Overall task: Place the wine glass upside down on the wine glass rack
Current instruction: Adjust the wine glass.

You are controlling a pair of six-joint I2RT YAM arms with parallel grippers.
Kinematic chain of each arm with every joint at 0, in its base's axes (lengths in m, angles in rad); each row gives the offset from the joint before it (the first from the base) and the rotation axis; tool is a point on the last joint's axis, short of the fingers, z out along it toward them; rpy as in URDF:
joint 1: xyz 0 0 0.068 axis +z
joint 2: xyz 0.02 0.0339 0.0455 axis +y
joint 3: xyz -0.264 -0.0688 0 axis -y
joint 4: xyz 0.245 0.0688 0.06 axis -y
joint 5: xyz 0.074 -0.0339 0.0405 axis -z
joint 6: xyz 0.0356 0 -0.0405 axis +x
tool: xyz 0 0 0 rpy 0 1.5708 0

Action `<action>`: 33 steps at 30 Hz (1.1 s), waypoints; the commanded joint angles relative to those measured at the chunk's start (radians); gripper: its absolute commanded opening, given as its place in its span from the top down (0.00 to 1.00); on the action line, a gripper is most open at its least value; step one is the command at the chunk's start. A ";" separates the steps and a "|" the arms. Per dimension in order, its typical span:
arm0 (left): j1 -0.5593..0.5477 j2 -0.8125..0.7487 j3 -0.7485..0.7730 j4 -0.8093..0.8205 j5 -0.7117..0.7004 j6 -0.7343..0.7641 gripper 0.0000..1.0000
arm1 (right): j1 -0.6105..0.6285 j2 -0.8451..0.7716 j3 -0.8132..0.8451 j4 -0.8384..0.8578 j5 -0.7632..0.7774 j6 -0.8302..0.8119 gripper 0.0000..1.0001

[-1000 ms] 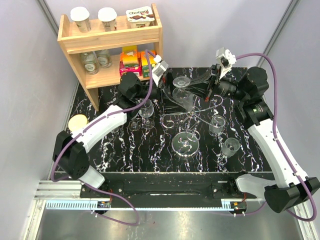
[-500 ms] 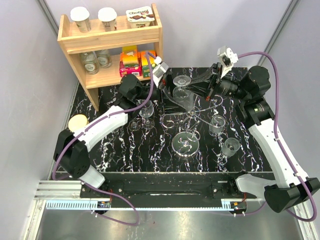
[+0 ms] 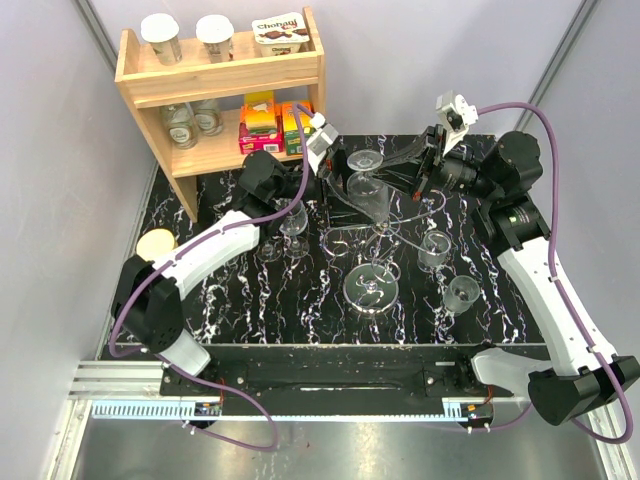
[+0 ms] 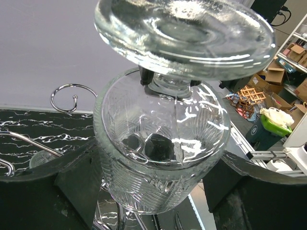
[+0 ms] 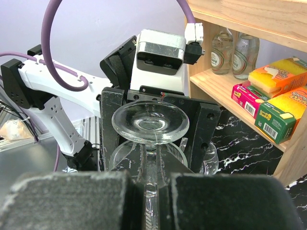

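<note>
The wine glass (image 3: 362, 183) hangs upside down above the table's far middle, foot up, its cut-pattern bowl (image 4: 163, 143) below. My right gripper (image 3: 385, 172) comes in from the right and is shut on the stem (image 5: 152, 158), just under the round foot (image 5: 149, 122). My left gripper (image 3: 352, 185) comes from the left, and its two black fingers (image 4: 72, 187) press on either side of the bowl. The wine glass rack (image 3: 385, 225), silver wire on a shiny disc base (image 3: 370, 285), stands just in front of the glass. One curled arm (image 4: 72, 96) shows behind the bowl.
A wooden shelf (image 3: 220, 70) with jars, bottles and boxes stands at the back left. Two glasses (image 3: 293, 222) stand left of the rack and two more (image 3: 434, 245) to its right. A yellow disc (image 3: 155, 243) lies at the table's left edge.
The left gripper's fingers have narrowed onto the bowl and its arm has edged toward the glass. The right gripper stays shut on the stem and has hardly moved.
</note>
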 commanded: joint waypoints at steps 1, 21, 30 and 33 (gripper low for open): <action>-0.008 -0.002 0.019 0.091 0.029 -0.040 0.63 | -0.006 -0.023 0.026 0.071 -0.008 -0.004 1.00; -0.007 -0.074 0.195 -0.747 0.000 0.621 1.00 | -0.007 -0.048 0.060 -0.104 0.015 -0.124 0.68; -0.005 -0.092 0.252 -0.912 -0.043 0.747 1.00 | -0.009 -0.060 0.105 -0.217 0.038 -0.208 0.40; -0.002 -0.101 0.278 -0.983 -0.065 0.804 1.00 | -0.007 -0.065 0.127 -0.268 0.065 -0.256 0.36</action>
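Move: Directly over the rack, the left hand already holds the upside-down wine glass by its bowl; the rack's top is about 9 cm straight below that hand. The right hand still pinches the stem under the foot, with the bowl about 7 cm straight below its fingers. From the left hand, one tumbler stands some 15 cm right and 6 cm ahead, the other some 21 cm right and 4 cm back, both roughly 36 cm lower. Lowering the bowl about 3 cm towards the rack's top, the left hand keeps its grip, drifts a little forward and tips its raised fingertips down to about level, also rolling some 10 degrees. The right hand first follows about 2 cm down, opens its fingers to let go of the stem, then rises and eases back to its right, still opening. ##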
